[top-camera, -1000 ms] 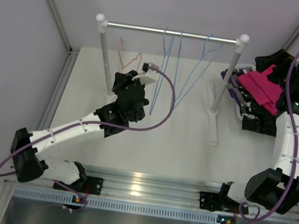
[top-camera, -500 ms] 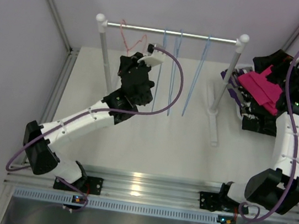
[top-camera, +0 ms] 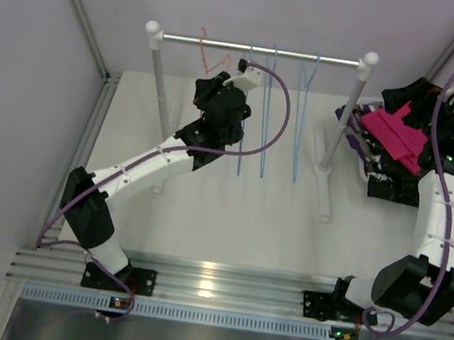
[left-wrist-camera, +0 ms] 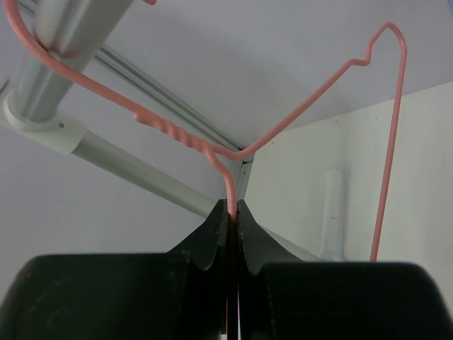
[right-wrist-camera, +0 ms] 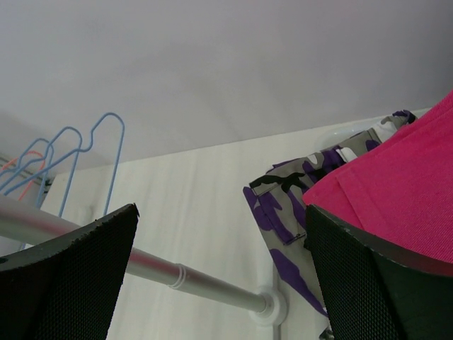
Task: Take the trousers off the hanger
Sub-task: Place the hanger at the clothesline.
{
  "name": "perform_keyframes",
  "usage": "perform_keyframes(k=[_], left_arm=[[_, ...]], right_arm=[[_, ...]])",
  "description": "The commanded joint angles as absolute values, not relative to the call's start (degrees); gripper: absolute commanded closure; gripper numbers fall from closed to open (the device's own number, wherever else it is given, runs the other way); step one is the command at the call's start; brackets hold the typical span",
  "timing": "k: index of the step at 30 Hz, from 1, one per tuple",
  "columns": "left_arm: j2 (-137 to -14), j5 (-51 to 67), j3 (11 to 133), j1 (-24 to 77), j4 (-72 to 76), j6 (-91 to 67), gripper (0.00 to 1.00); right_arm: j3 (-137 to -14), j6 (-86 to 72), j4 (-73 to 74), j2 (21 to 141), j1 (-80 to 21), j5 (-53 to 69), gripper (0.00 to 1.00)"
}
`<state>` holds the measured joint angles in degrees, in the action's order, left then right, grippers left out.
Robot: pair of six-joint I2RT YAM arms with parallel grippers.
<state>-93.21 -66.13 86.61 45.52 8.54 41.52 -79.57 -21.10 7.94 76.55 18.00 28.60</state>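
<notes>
My left gripper [left-wrist-camera: 231,209] is shut on the lower wire of an empty pink hanger [left-wrist-camera: 311,99]. The hanger's hook curves round the grey rail [left-wrist-camera: 67,28] at the upper left of the left wrist view. From above, the pink hanger [top-camera: 212,56] sits at the rail [top-camera: 261,50] just right of the left post, with the left gripper [top-camera: 217,74] under it. The trousers lie in a heap at the far right: hot pink [top-camera: 393,130] on top, purple camouflage [top-camera: 359,123] and black [top-camera: 390,186] beneath. My right gripper [right-wrist-camera: 221,212] is open beside the pink trousers [right-wrist-camera: 396,198] and purple camouflage pair [right-wrist-camera: 297,195].
Three empty blue wire hangers [top-camera: 267,108] hang from the rail right of the pink one. The rack's posts [top-camera: 159,84] [top-camera: 347,119] stand on the white table, with a foot bar [top-camera: 324,179] by the right post. Grey walls close in on the left and back.
My left arm has stretched out and carried the pink hanger up and to the right, to the rail. The blue hangers have swung from slanted to near straight. The right arm has only turned its gripper a little.
</notes>
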Motion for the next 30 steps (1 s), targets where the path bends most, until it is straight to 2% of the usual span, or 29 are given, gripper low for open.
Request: perform_keyframes(k=[1, 7, 9, 13, 16, 21, 27, 30], left_arm=[[-93.43, -64.34, 89.38, 44.13, 6.24, 37.45, 1.00], [-92.73, -64.42, 89.04, 44.21, 1.06, 32.18, 1.00], [-92.11, -64.86, 87.46, 44.21, 0.79, 31.47, 0.95], [-90.53, -65.48, 85.08, 44.21, 0.71, 29.89, 0.74], [-90.44, -65.57, 84.73, 44.30, -1.74, 27.96, 0.64], [-90.35, -65.92, 84.02, 44.30, -2.98, 26.55, 0.60], [-88.33, -66.62, 83.67, 44.30, -5.18, 24.09, 0.46], [-85.70, -64.96, 87.09, 44.38, -13.31, 17.34, 0.44]], right_arm=[[-79.37, -19.78, 3.34, 75.50, 17.67, 29.79, 0.01], [-79.01, -19.86, 3.08, 76.29, 17.67, 30.06, 0.01], [-78.84, -20.13, 2.99, 76.38, 17.67, 30.06, 0.01], [-78.22, -20.57, 2.64, 76.46, 17.75, 30.23, 0.01], [-78.13, -20.65, 2.55, 76.46, 17.67, 30.23, 0.01], [-78.75, -20.83, 3.16, 76.46, 17.67, 30.15, 0.01], [-78.40, -20.92, 3.25, 76.03, 17.49, 30.41, 0.01], [-79.45, -20.92, 4.65, 75.76, 17.14, 31.11, 0.01]])
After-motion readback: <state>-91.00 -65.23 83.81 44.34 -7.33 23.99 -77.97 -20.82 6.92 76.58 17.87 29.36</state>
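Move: The left hand holds the pink hanger by one shoulder, its hook already reaching over the clothesline's rail; that spot on the rail lies about 6 cm ahead of the hand, 3 cm to its left and some 6 cm above. Level with it along the rail stand the white end fitting, about 13 cm left of the hand, and the nearest blue hanger's hook, about 8 cm right. From the right hand the spot is roughly 43 cm left, 6 cm ahead and 6 cm higher. Keeping its pinch on the pink hanger's shoulder at first, the left hand eases forward barely a centimetre and sinks about 2 cm, bringing the hook down onto the rail. Then its fingers open to about half and let go of the wire while the hand goes on sinking, about 4.5 cm down in all, tipping some 5 degrees downward and at the end drawing back about a centimetre and slightly left, with the wire still between the parted fingers. ##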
